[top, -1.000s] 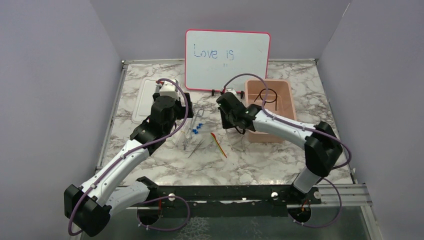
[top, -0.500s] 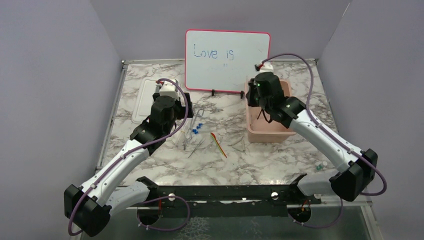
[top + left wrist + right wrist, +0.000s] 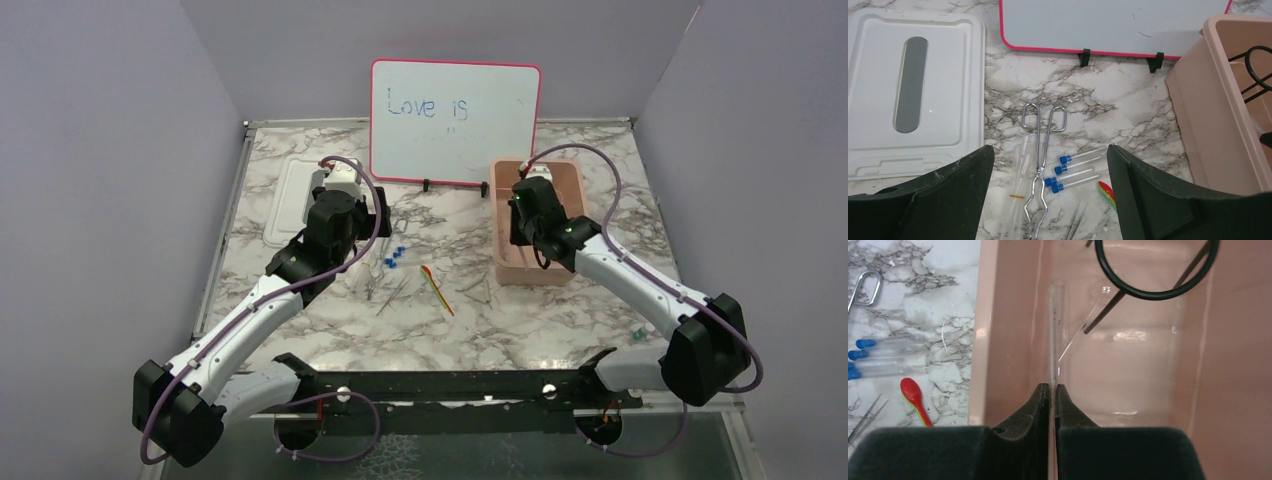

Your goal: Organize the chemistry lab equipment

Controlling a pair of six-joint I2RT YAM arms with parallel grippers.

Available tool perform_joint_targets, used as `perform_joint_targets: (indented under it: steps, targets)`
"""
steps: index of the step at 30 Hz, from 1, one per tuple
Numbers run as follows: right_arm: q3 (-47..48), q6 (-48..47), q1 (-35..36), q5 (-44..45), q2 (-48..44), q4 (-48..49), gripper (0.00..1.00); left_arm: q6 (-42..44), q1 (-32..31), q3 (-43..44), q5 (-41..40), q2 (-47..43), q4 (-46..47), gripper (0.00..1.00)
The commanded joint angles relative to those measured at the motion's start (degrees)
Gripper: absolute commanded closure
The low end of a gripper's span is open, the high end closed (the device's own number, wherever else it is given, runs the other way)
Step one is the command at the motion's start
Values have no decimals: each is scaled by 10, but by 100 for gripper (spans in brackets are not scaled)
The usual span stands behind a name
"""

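My right gripper (image 3: 1052,386) is shut on a thin clear glass pipette (image 3: 1054,330) and holds it over the inside of the pink tub (image 3: 998,315). A black wire ring with stem (image 3: 1155,275) lies in the tub's far end. My left gripper (image 3: 1049,150) is open, hovering above the loose items on the marble. Below it lie several blue-capped tubes (image 3: 1075,169), metal tongs (image 3: 1040,130), clear glass rods (image 3: 1018,165), thin tweezers (image 3: 392,295) and a red-yellow stick (image 3: 437,290).
A white lid (image 3: 290,195) lies flat at the back left. The pink-framed whiteboard (image 3: 455,120) stands at the back, between the lid and the pink tub (image 3: 570,175). Purple walls close in both sides.
My right arm swung from the table's middle to the pink tub with the pipette, then dropped lower over it. The left arm barely moved.
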Motion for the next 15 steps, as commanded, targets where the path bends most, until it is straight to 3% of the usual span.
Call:
perform_joint_targets:
  steps: [1,8,15]
  targets:
    - [-19,36,-2,-52,40,76,92,-10,3,-3,19,-5,20,14]
    - [-17,54,-3,-42,102,142,93,-7,3,-1,28,-4,22,14]
    - [-16,49,-3,14,101,183,93,-4,4,-3,20,-7,19,14]
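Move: The right hand, holding a thin glass rod that sticks out ahead, is already inside the pink bin. The strip of floor along its left wall lies about 5 cm ahead, 3 cm left and 7 cm below. The graduated cylinder lies there some 4 cm ahead, 1 cm right and 7 cm below; the black ring is about 10 cm ahead, 5 cm right and 4 cm below. From the left hand that strip is roughly 34 cm right, 3 cm ahead and 14 cm below. Down and left first, then forward at a nearly level height: the right hand sinks about 5 cm towards the bin floor while shifting some 3 cm towards the left wall, then slides about 3 cm farther out beside the graduated cylinder. Its shut fingers keep their pinch on the glass rod, still pointing ahead, and the hand's left side rises only slightly. ##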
